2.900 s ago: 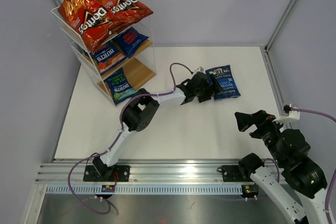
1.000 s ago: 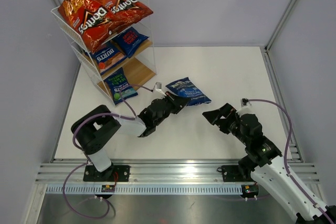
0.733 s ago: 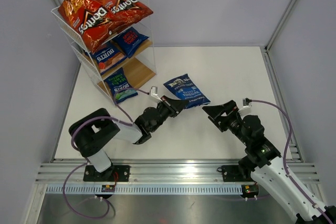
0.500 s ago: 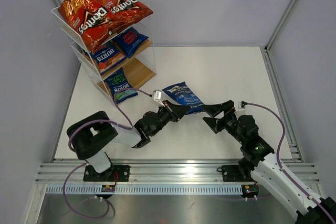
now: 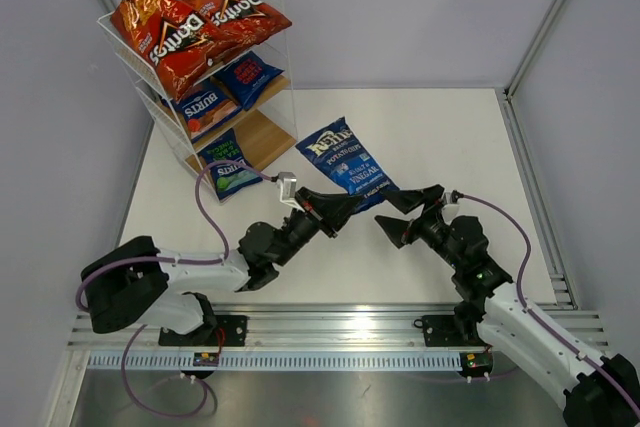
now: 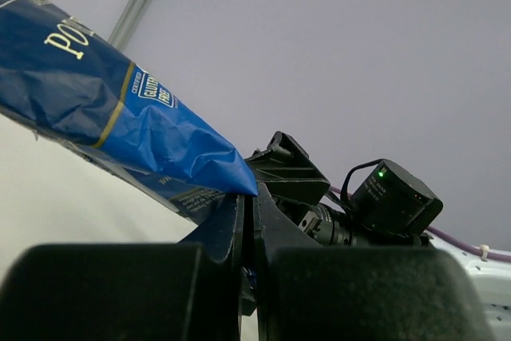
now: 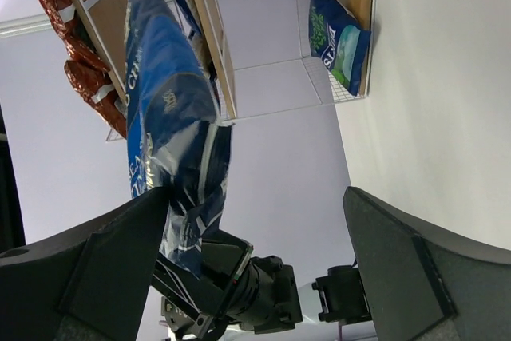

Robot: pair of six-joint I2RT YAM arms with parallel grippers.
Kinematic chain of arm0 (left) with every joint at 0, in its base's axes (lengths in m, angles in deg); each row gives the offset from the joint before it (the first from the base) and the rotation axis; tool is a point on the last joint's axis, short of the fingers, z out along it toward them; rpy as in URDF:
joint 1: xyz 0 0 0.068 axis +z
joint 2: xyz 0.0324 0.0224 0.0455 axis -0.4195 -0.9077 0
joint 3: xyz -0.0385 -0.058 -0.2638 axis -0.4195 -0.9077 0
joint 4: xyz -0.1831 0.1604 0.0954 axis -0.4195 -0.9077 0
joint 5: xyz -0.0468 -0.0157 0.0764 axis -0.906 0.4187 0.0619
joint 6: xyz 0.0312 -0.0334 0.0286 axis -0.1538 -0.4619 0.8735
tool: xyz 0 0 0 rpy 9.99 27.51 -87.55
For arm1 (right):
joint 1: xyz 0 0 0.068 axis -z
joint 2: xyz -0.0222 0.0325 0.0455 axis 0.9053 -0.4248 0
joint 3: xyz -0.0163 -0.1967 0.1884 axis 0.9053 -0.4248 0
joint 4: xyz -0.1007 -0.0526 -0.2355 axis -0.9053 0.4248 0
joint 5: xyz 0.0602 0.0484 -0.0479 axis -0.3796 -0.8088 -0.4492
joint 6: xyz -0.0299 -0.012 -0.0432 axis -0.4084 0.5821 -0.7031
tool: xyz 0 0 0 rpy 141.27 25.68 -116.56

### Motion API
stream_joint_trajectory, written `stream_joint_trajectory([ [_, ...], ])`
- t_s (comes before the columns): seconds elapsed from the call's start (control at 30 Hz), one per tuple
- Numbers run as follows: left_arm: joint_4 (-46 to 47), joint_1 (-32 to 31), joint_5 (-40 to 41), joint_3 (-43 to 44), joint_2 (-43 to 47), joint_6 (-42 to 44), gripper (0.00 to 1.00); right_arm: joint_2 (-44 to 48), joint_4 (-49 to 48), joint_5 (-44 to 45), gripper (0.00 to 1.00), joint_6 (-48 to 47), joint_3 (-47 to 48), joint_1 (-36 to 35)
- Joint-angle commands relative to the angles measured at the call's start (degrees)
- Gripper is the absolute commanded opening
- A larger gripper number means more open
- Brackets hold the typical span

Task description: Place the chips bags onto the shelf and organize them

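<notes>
My left gripper [image 5: 338, 211] is shut on the lower corner of a dark blue Kettle chips bag [image 5: 344, 157] and holds it upright above the table's middle. The left wrist view shows the jaws pinched on that bag [image 6: 120, 113]. My right gripper [image 5: 398, 217] is open and empty, just right of the bag's lower edge; in its wrist view the bag [image 7: 172, 109] hangs by one of its fingers [image 7: 104, 269]. The white wire shelf [image 5: 262, 137] stands at the back left. It holds two red Doritos bags [image 5: 165, 32] on top and three blue Burts bags [image 5: 205, 107] on the lower boards.
Grey walls close the cell at the back and both sides. The white table [image 5: 450, 137] runs right of the shelf. One Burts bag [image 5: 230, 165] leans at the bottom tier's front edge and also shows in the right wrist view [image 7: 339, 37].
My left arm dragged the Kettle bag from the back right to the middle and lifted it upright. My right arm swung left and forward and now sits beside the bag.
</notes>
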Motion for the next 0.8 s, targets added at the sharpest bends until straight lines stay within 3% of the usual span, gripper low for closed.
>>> stream_joint_trajectory([
  [0.0, 14.35, -1.19, 0.31, 0.61, 1.85, 3.9, 0.0, -1.01, -6.97, -1.98, 1.0, -3.4, 4.53, 0.18],
  [0.2, 15.66, -2.77, 0.93, 0.17, 1.67, 3.64, 0.0, -0.21, -7.68, -0.41, 1.0, -6.59, 7.79, 0.27],
  [0.4, 16.81, -4.53, 0.66, 0.97, 1.05, 4.69, 0.0, -8.3, -10.58, -3.38, 0.97, -5.09, 10.69, 0.18],
  [0.7, 15.13, -5.76, 4.79, -0.53, 0.97, 5.92, 0.0, -0.57, -1.88, 3.11, 0.67, -8.43, 12.01, 0.09],
  [0.77, 16.71, -6.2, 7.07, -1.06, -0.26, 6.36, 0.0, -0.13, -1.88, 2.16, 0.69, -7.74, 11.84, 0.18],
])
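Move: Slightly above the right hand's open fingers is the near end of the blue chips bag, some 7 cm up, 3 cm ahead and 2 cm left; the bag's middle is about 6 cm ahead, 10 cm left and 9 cm up. The green chips bag on the lowest shelf lies roughly 18 cm ahead, 37 cm left and 15 cm below. From the left hand, which already holds the blue bag, its middle is about 8 cm ahead, 3 cm left and 3 cm up. Rising about 7 cm and tipping up some 10 degrees, the right hand brings its gaping fingers, one above the other, around the near end of the blue bag, then closes them by about a third. Meanwhile the left hand keeps its pinch and draws the bag back about 3 cm and slightly right, towards the right gripper. ##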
